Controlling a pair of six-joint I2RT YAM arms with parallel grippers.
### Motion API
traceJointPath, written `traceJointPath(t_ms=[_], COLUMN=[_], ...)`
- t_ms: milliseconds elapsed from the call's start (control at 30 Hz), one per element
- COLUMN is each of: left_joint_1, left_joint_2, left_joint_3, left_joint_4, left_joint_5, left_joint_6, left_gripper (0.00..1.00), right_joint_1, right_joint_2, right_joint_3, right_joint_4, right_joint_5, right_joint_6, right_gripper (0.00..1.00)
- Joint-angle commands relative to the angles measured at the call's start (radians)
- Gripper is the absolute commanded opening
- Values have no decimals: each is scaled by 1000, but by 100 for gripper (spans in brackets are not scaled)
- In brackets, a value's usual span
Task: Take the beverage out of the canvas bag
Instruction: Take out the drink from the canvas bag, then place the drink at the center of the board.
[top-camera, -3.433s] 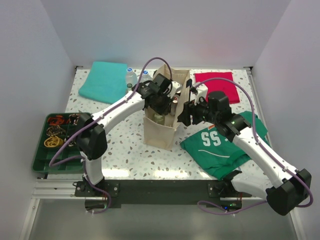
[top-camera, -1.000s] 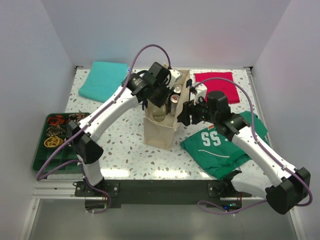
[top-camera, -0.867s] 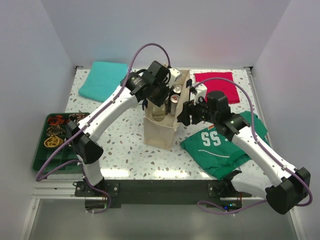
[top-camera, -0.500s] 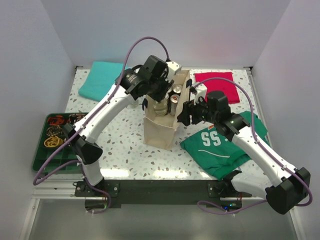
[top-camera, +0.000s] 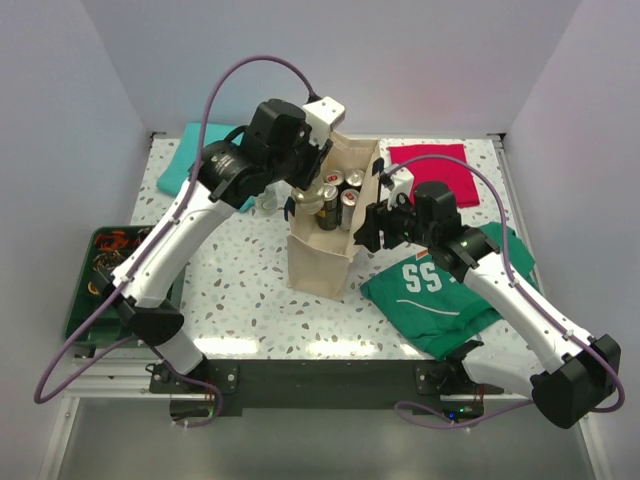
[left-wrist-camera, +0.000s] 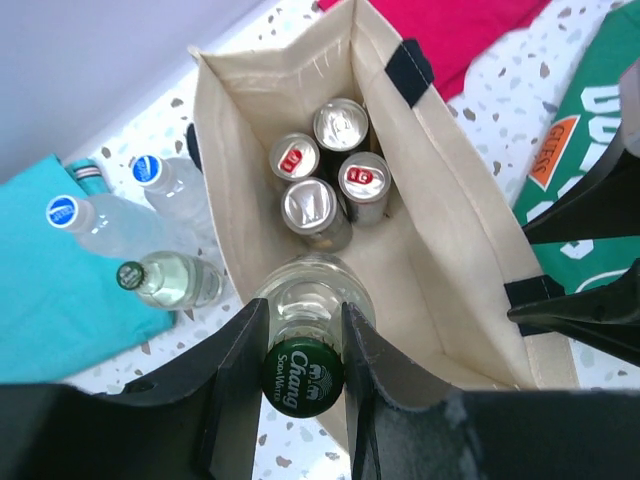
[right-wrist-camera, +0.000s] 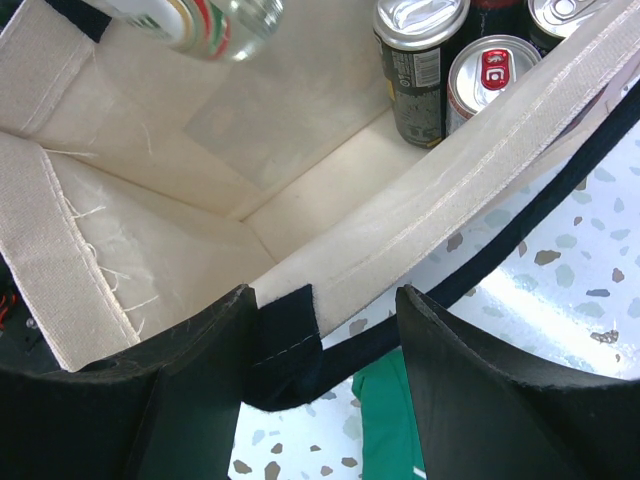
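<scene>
The canvas bag (top-camera: 320, 265) stands upright mid-table, beige with navy straps. My left gripper (left-wrist-camera: 300, 310) is shut on the neck of a clear glass soda-water bottle with a green cap (left-wrist-camera: 303, 375). The bottle hangs over the bag's near end, and its base (right-wrist-camera: 200, 20) is level with the bag's rim. Several cans (left-wrist-camera: 320, 205) stand inside the bag at its far end. My right gripper (right-wrist-camera: 322, 300) is open and straddles the bag's right rim (right-wrist-camera: 430, 220). One of its fingers rests against a navy strap patch (right-wrist-camera: 285, 335).
Three plastic and glass water bottles (left-wrist-camera: 150, 280) stand on the table left of the bag, by a teal cloth (top-camera: 200, 165). A red cloth (top-camera: 435, 170) lies at the back right, a green jersey (top-camera: 440, 290) on the right, and a green parts tray (top-camera: 95, 290) at the left edge.
My left arm has risen and swung back, drawing the glass bottle up from inside the bag to rim height. My right arm and the bag have stayed put.
</scene>
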Motion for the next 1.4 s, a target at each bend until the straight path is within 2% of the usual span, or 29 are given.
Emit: traceJointPath(t_ms=[0, 300, 567, 733, 1033, 1200, 1367], left_joint_1=[-4, -4, -4, -4, 0, 77, 155], left_joint_2=[-93, -116, -187, -247, -255, -228, -238], left_joint_3=[42, 45, -34, -103, -168, -227, -338], left_joint_4=[203, 269, 384, 467, 495, 486, 562], left_joint_5=[-61, -134, -269, -300, -387, -309, -205], left_joint_6=[43, 60, 85, 83, 73, 22, -16], left_gripper=[0, 0, 0, 0, 0, 0, 0], right_joint_1=[4, 4, 3, 4, 3, 3, 4], right_joint_2=[3, 5, 3, 5, 0, -2, -6], right_joint_3=[9, 9, 7, 6, 7, 7, 6], right_joint_4=[35, 34, 32, 33, 32, 29, 21], right_joint_5=[-11, -13, -11, -13, -16, -19, -16], right_joint_6=[6, 6, 5, 6, 6, 6, 6], right_gripper=[62, 62, 62, 62, 62, 62, 62])
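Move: The held green-capped bottle hangs from the left hand over the canvas bag, whose middle is about 8 cm ahead, 4 cm right and 24 cm down. Its way leads to the standing green bottle outside the bag, roughly 17 cm ahead, 11 cm left, 27 cm below; the right blue-capped bottle stands some 6 cm beyond that one and 6 cm to its right. From the right hand, the standing green bottle lies about 22 cm ahead, 21 cm left. Lift the still-pinched bottle clear of the canvas bag with the left gripper, rising about 9 cm while carrying it left over the bag's left rim, and swing the wrist some 20 degrees counter-clockwise as the fingers tip upward. Then start down about 5 cm, easing forward and farther left towards the standing bottles, keeping the grip on its cap. ##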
